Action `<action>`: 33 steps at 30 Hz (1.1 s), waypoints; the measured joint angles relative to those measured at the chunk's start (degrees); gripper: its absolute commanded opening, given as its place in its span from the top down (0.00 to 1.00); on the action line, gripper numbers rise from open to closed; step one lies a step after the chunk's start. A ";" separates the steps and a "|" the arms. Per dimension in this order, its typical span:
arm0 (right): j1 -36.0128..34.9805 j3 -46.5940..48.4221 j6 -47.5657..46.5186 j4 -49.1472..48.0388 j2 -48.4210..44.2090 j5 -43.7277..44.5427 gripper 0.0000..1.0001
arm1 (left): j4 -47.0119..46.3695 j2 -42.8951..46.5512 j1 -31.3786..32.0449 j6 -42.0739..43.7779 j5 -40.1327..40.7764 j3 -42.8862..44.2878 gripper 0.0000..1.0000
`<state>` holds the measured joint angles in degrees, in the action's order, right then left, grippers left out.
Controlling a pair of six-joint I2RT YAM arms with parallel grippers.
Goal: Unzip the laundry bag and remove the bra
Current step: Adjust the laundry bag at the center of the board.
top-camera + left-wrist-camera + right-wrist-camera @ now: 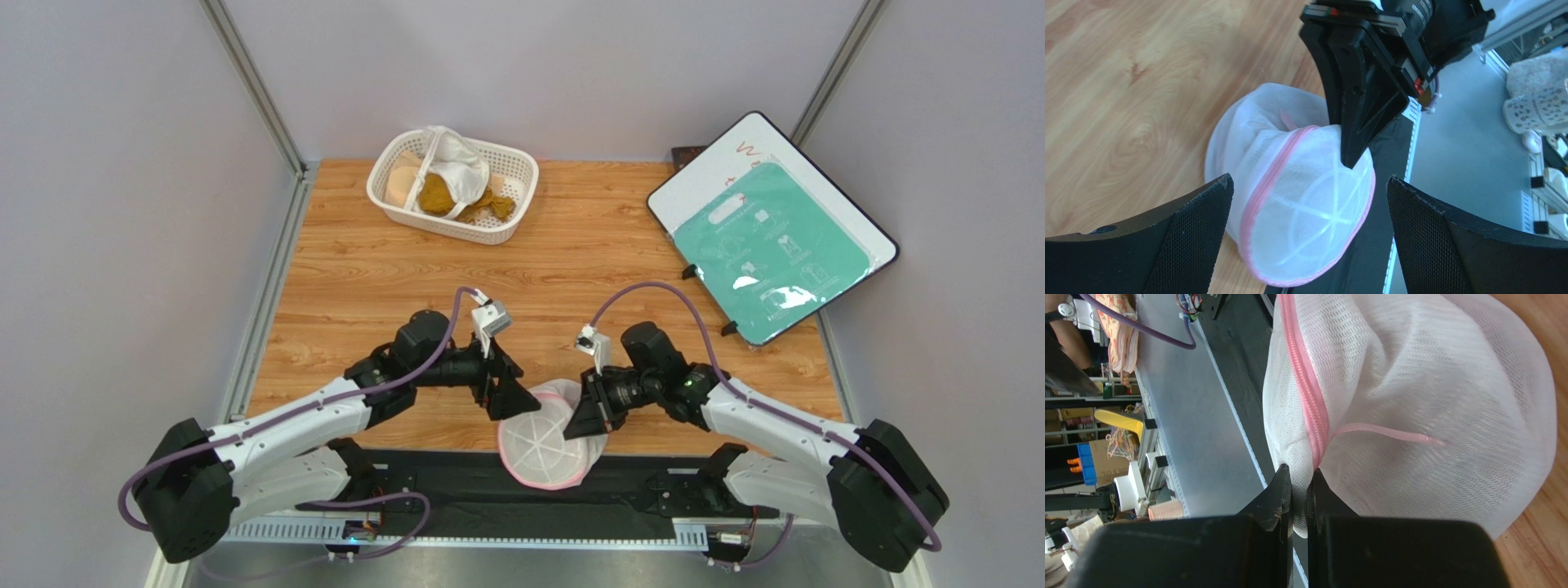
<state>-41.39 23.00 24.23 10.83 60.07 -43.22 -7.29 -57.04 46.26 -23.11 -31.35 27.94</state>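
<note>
The laundry bag [552, 441], a round white mesh pouch with pink zipper trim, lies at the table's near edge and hangs over the black base strip. My right gripper [577, 423] is shut on the bag's mesh rim beside the pink zipper [1306, 398]; a pink loop [1389, 433] lies across the mesh. My left gripper [521, 401] is open, its fingers [1189, 236] on either side of the bag [1303, 208] without touching it. The right gripper [1352, 150] also shows in the left wrist view, pinching the bag's rim. The bra is hidden; the zipper looks closed.
A white lattice basket [399, 196] with white and mustard-brown cloths stands at the back left. A white board with a teal sheet [773, 233] leans at the back right. Bare wooden table [368, 282] lies between them and the arms.
</note>
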 measured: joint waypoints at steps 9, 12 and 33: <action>-0.22 3.65 -3.15 -0.09 5.27 -2.43 1.00 | -4.33 -5.57 4.92 0.11 0.22 -2.12 0.01; -0.35 3.85 -3.56 -0.11 5.42 -3.50 1.00 | -4.76 -5.75 5.20 0.22 2.27 -2.82 0.01; -1.01 7.74 -4.63 6.21 -0.20 -1.68 0.35 | -5.66 -6.51 6.25 0.96 5.07 -4.04 1.00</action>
<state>-42.39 30.74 19.59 17.04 59.88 -44.91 -12.95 -63.55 52.51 -22.15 -26.28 23.90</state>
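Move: The laundry bag, its rim already pinched in the right fingers over the board's front edge, has its middle roughly 5 cm back, 3 cm to the right and 7 cm below the open left hand. Its pink zip band runs nearer, some 2 cm back, 1 cm to the right and 5 cm down. The right gripper sits about 7 cm to the left hand's right, 5 cm back and 6 below. From the right hand the bag's middle is about 4 cm left, 1 cm back and 3 below. The laundry bag's pink zip band is where the left hand sinks to, about 5 cm down and nearly 2 cm back, its wide-open fingers then shutting to pinch the band and mesh. The right hand keeps hold of the rim, drifting a little left, then rises to some 3.5 cm above its start as its fingers begin to part at the very end. ##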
